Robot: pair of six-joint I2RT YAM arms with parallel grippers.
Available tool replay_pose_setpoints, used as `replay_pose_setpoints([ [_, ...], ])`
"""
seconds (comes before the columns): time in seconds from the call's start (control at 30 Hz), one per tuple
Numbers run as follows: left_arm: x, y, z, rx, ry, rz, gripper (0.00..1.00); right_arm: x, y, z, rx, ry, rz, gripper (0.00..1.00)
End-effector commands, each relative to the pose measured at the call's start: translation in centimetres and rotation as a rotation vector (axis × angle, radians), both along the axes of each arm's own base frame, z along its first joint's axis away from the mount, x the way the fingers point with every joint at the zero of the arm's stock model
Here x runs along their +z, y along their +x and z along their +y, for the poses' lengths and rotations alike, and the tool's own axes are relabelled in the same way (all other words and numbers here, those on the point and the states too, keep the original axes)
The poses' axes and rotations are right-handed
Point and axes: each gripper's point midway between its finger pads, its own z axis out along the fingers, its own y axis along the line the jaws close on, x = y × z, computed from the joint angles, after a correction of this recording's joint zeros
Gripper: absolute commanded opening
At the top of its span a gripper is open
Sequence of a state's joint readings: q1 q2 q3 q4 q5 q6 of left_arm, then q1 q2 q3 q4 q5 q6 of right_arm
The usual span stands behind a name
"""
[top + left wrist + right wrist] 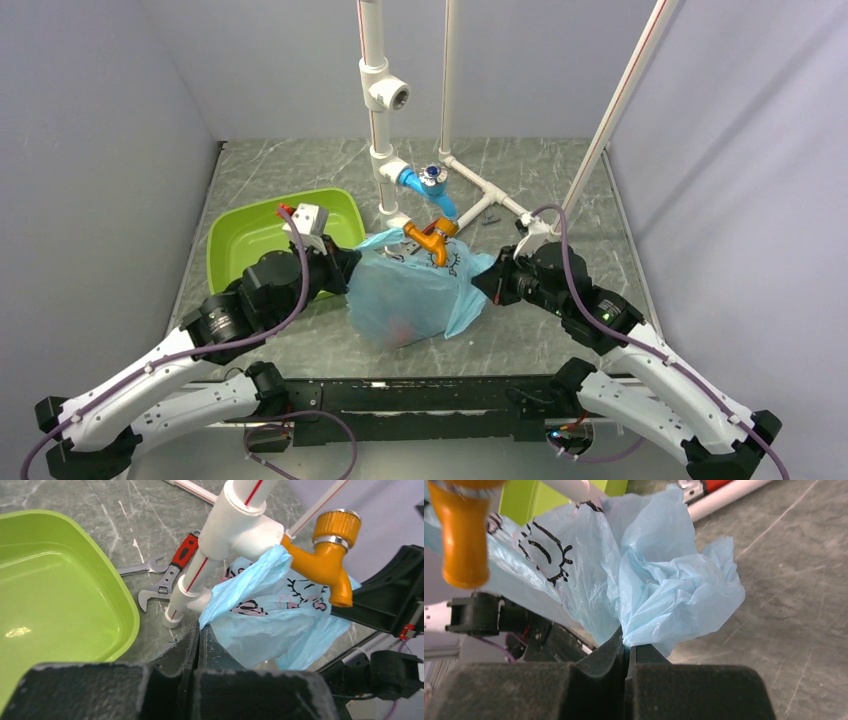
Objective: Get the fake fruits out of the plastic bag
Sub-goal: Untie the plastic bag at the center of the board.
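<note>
The light-blue plastic bag (410,295) sits in the middle of the table, bunched up under an orange tap (435,240). At the bag's left edge my left gripper (352,268) is shut, and in the left wrist view its tips (199,630) pinch a corner of the plastic bag (270,625). My right gripper (490,280) is shut on the right side; in the right wrist view it (625,642) clamps a crumpled fold of the plastic bag (664,590). The fake fruits are hidden inside the bag; only a faint reddish blur shows through the plastic.
A lime-green tub (250,235) stands left of the bag, behind my left arm. White pipes (385,160) with a blue valve (425,185) rise just behind the bag. A red-handled wrench (172,572) and a spanner (135,569) lie by the pipe foot.
</note>
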State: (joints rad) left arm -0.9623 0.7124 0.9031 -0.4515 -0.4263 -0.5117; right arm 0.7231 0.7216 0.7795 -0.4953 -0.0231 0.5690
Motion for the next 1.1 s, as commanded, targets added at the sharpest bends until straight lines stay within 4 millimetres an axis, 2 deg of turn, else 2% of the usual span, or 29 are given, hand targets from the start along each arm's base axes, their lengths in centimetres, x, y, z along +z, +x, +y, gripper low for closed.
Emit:
replay_pose_setpoints([
  [0.0, -1.1, -1.0, 0.0, -0.037, -0.028, 0.028, 0.00, -2.4, -2.7, 0.6, 0.107, 0.012, 0.097, 0.04],
  [0.1, -3.8, -2.2, 0.0, -0.047, -0.083, 0.116, 0.00, -3.6, -4.2, 1.5, 0.183, 0.030, 0.167, 0.06],
  [0.17, -5.0, -2.9, -0.3, -0.066, -0.136, 0.146, 0.00, -4.2, -5.3, 2.3, 0.245, 0.059, 0.212, 0.12],
  [0.33, -6.7, -4.0, -0.6, -0.105, -0.218, 0.167, 0.00, -4.6, -8.3, 4.1, 0.417, 0.157, 0.314, 0.46],
  [0.43, -7.0, -4.3, -1.0, -0.123, -0.245, 0.177, 0.00, -4.1, -9.3, 4.0, 0.458, 0.169, 0.308, 0.68],
  [0.53, -6.8, -4.6, -1.5, -0.155, -0.249, 0.183, 0.00, -3.3, -9.3, 3.2, 0.451, 0.132, 0.269, 0.80],
  [0.63, -6.6, -4.8, -1.8, -0.170, -0.238, 0.191, 0.00, -2.8, -8.7, 2.6, 0.427, 0.100, 0.215, 0.85],
  [0.7, -6.5, -4.8, -1.9, -0.177, -0.240, 0.193, 0.00, -3.3, -8.0, 2.3, 0.386, 0.090, 0.180, 0.85],
  [0.9, -6.4, -4.7, -2.3, -0.192, -0.236, 0.176, 0.00, -3.4, -5.8, 1.1, 0.187, 0.121, 0.034, 0.88],
  [1.07, -5.8, -4.9, -2.9, -0.240, -0.228, 0.147, 0.00, -4.1, -5.5, 2.6, 0.183, 0.178, 0.058, 0.88],
])
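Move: Both hands already pinch the blue plastic bag, which hangs between them. Its middle lies about 12 cm to the right hand's left, level fore and aft and some 7 cm below; from the left hand it is about 12 cm right, 3 cm back and 13 cm lower. The orange tap is about 9 cm ahead and 9 cm left of the right hand. The green bin sits some 15 cm left of the left hand and 8 cm ahead, well below. Down and back comes the left hand, about 10 cm in all, keeping its pinch on the bag and tipping its fingertips down. The right hand draws back nearly 9 cm and sinks about 6, opening wide and letting go of the bunched bag as it turns counter-clockwise and tips down; then it eases slightly up and forward, undoing part of the turn beside the hanging plastic. ##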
